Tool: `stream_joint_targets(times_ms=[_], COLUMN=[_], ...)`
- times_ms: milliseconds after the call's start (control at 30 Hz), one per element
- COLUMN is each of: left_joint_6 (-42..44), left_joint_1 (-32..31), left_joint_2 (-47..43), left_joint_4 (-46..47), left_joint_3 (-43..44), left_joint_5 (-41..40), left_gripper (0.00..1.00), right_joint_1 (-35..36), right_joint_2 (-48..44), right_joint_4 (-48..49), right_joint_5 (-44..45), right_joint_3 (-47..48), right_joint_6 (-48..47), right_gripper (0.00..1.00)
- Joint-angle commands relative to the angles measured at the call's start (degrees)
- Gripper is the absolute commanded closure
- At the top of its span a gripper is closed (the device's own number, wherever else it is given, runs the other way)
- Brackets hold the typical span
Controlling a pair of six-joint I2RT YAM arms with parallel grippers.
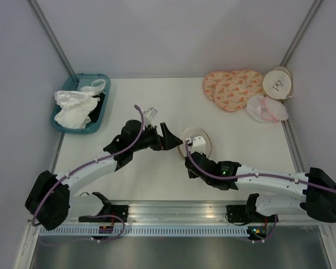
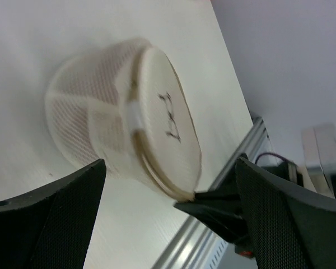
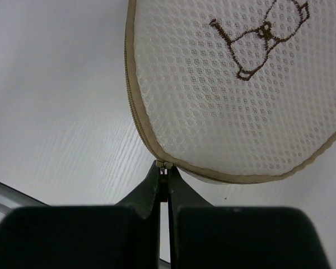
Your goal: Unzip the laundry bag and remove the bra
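The laundry bag [image 1: 207,140], a round cream mesh disc with a tan zipper rim, lies mid-table. Its dark bra drawing shows in the right wrist view, on the laundry bag's face [image 3: 235,95]. My right gripper [image 3: 167,168] is shut on the small metal zipper pull at the bag's near rim, and it sits just below the bag [image 1: 189,157]. My left gripper [image 2: 171,188] stands wide open, just left of the laundry bag [image 2: 123,117] and touching nothing; from above it is at the bag's left edge [image 1: 169,137]. The bra is hidden.
A teal tray [image 1: 98,120] with white cloths stands at the back left. At the back right lie peach patterned pads [image 1: 232,87], a second round cream disc [image 1: 278,83] and a white-and-pink mesh pouch [image 1: 266,109]. A metal rail [image 1: 173,210] runs along the near edge.
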Motion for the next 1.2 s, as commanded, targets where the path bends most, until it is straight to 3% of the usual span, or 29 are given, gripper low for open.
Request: stream_joint_targets(times_ms=[0,100,333,433,533,567,600,833,1067,1167], left_joint_6=[-8.2,-13.0,-15.9,-17.4,-18.2,-18.5,-18.6,-15.0,-9.4,-6.5], left_joint_1=[-6.2,-7.9,-11.5,-11.7,-11.7,-11.7,-11.8,-11.7,-11.0,-10.9], left_joint_2=[-8.6,-10.1,-5.2,-2.3,0.8,1.3,1.6,-0.6,-6.3,-7.3], left_joint_4=[0.0,3.2,2.4,7.6,11.6,11.9,11.9,5.4,-1.8,-2.1], left_joint_3=[-8.0,-11.5,-10.4,-11.3,-11.2,-10.8,-10.5,-9.3,-8.2,-8.0], left_joint_5=[-9.1,-8.9,-12.0,-12.9,-12.5,-12.3,-12.4,-16.6,-20.7,-19.6], left_gripper=[0.00,0.00,0.02,0.12,0.55,0.86,0.96,0.98,0.98,0.98], right_joint_1=[0.2,0.3,0.3,0.2,0.3,0.3,0.2,0.2,0.3,0.2], right_joint_2=[1.3,0.2,-2.0,-2.6,-3.1,-3.3,-3.3,-2.9,-0.9,0.4], right_joint_4=[6.7,10.1,11.7,12.9,13.2,12.8,12.4,5.5,-8.6,-15.4], right_joint_5=[-1.6,-2.9,-3.8,-8.2,-10.6,-11.3,-11.5,-12.0,-9.5,-1.6], right_joint_3=[0.9,-0.1,-0.5,-0.9,-1.8,-2.1,-2.1,-1.3,0.1,0.9], right_joint_6=[-1.9,-2.7,-3.6,-4.1,-4.4,-4.5,-4.5,-3.2,3.2,7.2], right_gripper=[1.00,1.00,1.00,1.00,1.00,1.00,1.00,1.00,1.00,0.99])
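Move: The left hand hangs open above the laundry bag. The bag's middle lies about 8 cm to its right, 2 cm back and 8 cm below, the near-left zip edge some 5 cm back, 4 cm right and 7 cm down, and the right gripper roughly 9 cm back, 4 cm right and 8 cm down. From the right hand, already pinching the rim, the bag's middle lies about 7 cm ahead and 3 cm right, roughly level. Back about 6 cm, then straight down some 5 cm with a slight drift right and a 15-degree tip-down, the left hand meets the laundry bag's zip edge and pinches it shut. The right, never letting go of the rim, first carries it left and up towards those fingers, then goes right, down and a little back while the left eases left, drawing the edge between them. ##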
